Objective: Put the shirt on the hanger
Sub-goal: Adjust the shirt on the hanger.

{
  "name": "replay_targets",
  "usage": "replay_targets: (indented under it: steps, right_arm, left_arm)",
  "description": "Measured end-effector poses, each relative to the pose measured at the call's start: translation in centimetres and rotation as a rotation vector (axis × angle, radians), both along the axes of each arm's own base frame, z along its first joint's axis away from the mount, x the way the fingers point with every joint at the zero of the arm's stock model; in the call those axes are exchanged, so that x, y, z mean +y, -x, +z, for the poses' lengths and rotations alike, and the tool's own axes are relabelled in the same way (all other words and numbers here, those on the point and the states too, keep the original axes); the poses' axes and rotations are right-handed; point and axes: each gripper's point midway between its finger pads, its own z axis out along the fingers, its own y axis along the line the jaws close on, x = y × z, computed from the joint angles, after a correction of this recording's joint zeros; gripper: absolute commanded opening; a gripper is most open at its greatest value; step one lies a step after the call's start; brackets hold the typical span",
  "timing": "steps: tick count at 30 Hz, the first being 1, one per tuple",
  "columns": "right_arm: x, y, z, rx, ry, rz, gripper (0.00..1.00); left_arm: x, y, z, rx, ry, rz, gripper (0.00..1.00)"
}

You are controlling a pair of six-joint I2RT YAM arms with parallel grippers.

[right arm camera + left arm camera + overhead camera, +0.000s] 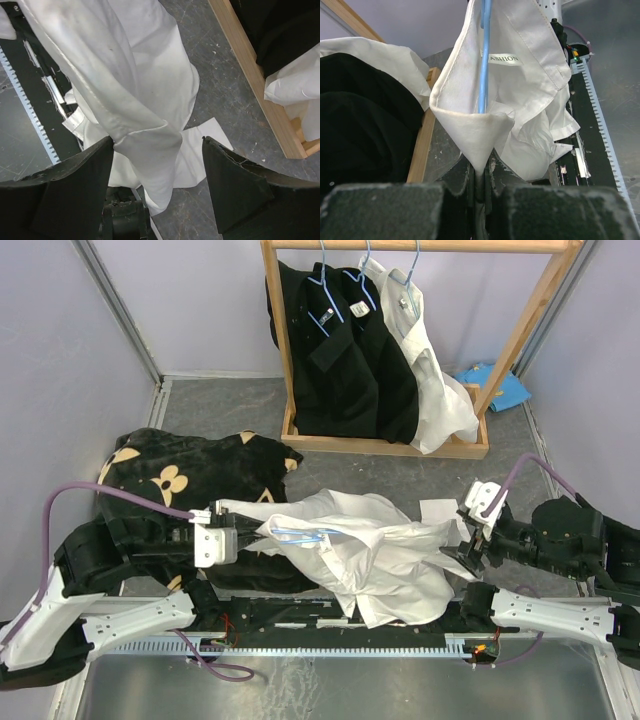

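The white shirt hangs crumpled between my two arms, above the dark floor. My left gripper is shut on a point of its collar; in the left wrist view the fabric narrows down into the closed left gripper. The light-blue hanger lies inside the neck. Its wire runs down past the label into the collar fold, and whether it is clamped too is hidden. My right gripper is open. A shirt fold hangs between the right gripper's fingers, touching the left finger.
A wooden rack at the back holds black shirts and a white one on hangers. A black cloth with tan motifs lies at left, a blue cloth at back right. A toothed rail runs along the near edge.
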Motion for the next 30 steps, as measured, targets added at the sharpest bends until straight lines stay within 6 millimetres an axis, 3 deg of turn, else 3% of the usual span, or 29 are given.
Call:
replay_targets:
  steps: [12, 18, 24, 30]
  right_arm:
    - [0.3, -0.2, -1.4, 0.012, 0.042, -0.001, 0.77]
    - [0.5, -0.1, -2.2, 0.03, 0.063, 0.008, 0.4]
    - [0.1, -0.2, -1.5, 0.019, 0.052, -0.008, 0.03]
    - [-1.4, -1.0, 1.0, -0.039, 0.035, -0.072, 0.0]
  left_arm:
    - [0.9, 0.6, 1.2, -0.027, 0.017, -0.007, 0.03]
    - [0.9, 0.6, 1.2, -0.027, 0.017, -0.007, 0.03]
    - [0.9, 0.6, 1.2, -0.027, 0.017, -0.007, 0.03]
    - [0.9, 0.6, 1.2, -0.027, 0.017, -0.007, 0.03]
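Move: The shirt's right shoulder corner hangs between the right hand's open fingers, about 2 cm below the hand point, 1 cm ahead and 1 cm to its left. From that hand the hanger's middle is roughly 22 cm left, 2 cm ahead and 3 cm higher; the hanging body of the shirt is some 10 cm left, 4 cm back and 12 cm below. For the left hand, holding the other shoulder, this right corner lies about 27 cm to the right, 2 cm back and 5 cm lower. The right hand, fingers wide and still pointing forward-left and down, sinks about 2 cm over the shirt's right shoulder corner, then shuts on it and pinches the cloth, already rising as the fingers finish closing. It goes on up roughly 3 cm from that low point while drawing right and a little forward, away from the left hand, which keeps its pinch on the other shoulder, eases about 1 cm up and left at first and then holds still. ##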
